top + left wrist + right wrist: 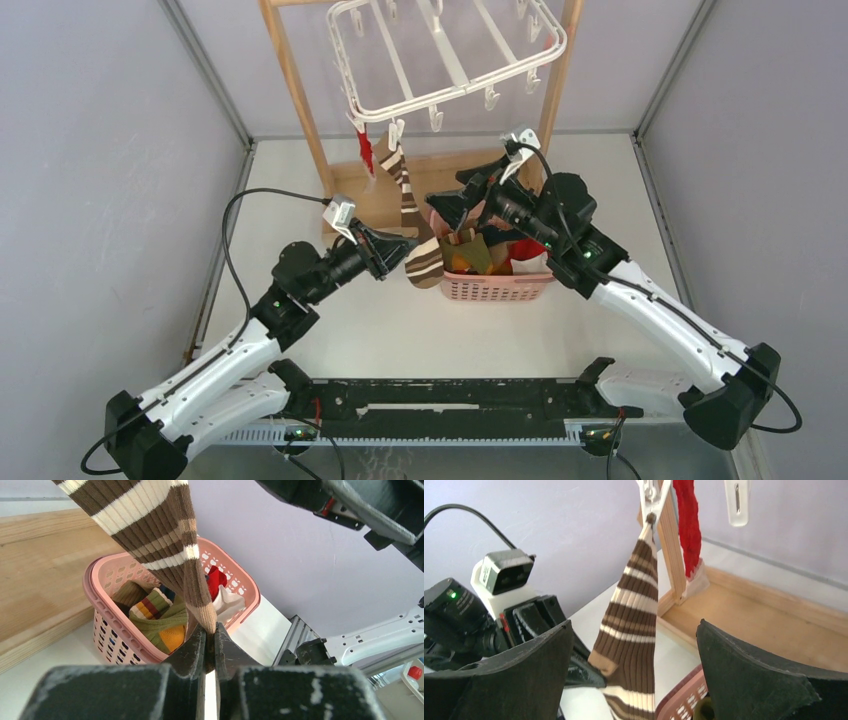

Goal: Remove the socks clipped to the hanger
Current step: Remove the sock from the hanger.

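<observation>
The white hanger hangs from the wooden stand at the top. Two socks are clipped to its near rim: a red sock and a brown-and-cream striped sock. In the right wrist view a white clip pinches the striped sock at its top, with the red sock behind it. My left gripper is shut on the striped sock's tan heel, pulling it taut. My right gripper stands open just right of that sock, its fingers wide apart with nothing held.
A pink perforated basket sits on the table under my right wrist, holding several loose socks of mixed colours. The wooden stand and its base board lie behind. Grey walls close in both sides.
</observation>
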You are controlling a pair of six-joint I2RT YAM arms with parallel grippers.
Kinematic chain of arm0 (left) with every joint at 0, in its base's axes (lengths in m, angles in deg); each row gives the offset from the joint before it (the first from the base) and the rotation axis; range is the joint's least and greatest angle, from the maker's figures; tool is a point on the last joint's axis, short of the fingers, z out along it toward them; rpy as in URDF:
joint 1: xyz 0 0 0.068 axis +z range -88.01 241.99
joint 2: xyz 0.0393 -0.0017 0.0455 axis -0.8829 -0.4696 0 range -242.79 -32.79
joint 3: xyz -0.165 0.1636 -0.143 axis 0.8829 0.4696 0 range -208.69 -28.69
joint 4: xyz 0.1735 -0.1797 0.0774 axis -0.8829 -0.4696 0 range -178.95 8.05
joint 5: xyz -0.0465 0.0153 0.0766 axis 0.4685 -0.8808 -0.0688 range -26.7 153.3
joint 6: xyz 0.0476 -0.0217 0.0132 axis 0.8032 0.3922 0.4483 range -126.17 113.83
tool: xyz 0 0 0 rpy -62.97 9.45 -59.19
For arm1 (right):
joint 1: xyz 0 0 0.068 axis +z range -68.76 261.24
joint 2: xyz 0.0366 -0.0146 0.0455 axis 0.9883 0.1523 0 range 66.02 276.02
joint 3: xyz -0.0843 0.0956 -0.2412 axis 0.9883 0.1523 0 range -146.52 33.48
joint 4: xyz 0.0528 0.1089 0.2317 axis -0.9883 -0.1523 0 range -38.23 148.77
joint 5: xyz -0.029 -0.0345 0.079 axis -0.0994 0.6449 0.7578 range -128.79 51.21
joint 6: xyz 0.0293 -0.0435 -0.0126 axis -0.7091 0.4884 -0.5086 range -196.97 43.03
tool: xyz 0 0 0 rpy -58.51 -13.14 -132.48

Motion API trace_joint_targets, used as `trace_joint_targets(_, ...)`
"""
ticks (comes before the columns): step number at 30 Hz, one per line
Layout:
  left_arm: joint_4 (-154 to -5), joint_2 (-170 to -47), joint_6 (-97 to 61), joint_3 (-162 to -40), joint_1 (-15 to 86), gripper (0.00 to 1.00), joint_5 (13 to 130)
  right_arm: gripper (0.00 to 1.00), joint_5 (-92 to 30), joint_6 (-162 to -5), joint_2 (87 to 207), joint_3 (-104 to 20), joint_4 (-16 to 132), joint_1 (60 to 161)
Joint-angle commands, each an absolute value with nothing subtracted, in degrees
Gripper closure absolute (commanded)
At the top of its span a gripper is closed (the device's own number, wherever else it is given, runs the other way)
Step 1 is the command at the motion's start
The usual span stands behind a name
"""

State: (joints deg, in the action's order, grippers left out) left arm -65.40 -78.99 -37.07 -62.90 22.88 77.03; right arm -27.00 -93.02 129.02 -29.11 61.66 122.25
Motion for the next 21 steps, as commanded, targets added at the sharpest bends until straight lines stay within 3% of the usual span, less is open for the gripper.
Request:
trace_joint_targets(1, -63.7, -78.1, -35.8, -66.8, 23.2, 0.95, 78.0, 0.04, -28.6, -90.8, 131.5, -33.6, 69.0, 122.6)
trace_joint_targets(21, -65.1, -78.3, -35.7, -68.6, 23.3, 0.99, 79.0, 0.26, -26.1, -91.5, 144.7, -45.5, 73.9, 122.0)
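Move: The clip holding the brown striped sock lies about 8 cm ahead of the right hand, 8 cm to its left and some 8 cm above. The red sock hangs roughly 7 cm farther out than that clip and 5 cm more to the left, a little lower; the basket's middle is about 14 cm to the right hand's right, 2 cm ahead and 27 cm below. From the left hand, which already pinches the striped sock, the clip is some 13 cm ahead, 3 cm left and 15 cm up. Forward, left and up in nearly equal parts, about 5, 4 and 4 cm, the right hand closes in on the clip at the top of the striped sock; the climb comes mostly in the first half. Its fingers tip up slightly, about 5 degrees, and narrow from fully open to about three quarters. The left hand stays put and keeps its pinch on the sock. ##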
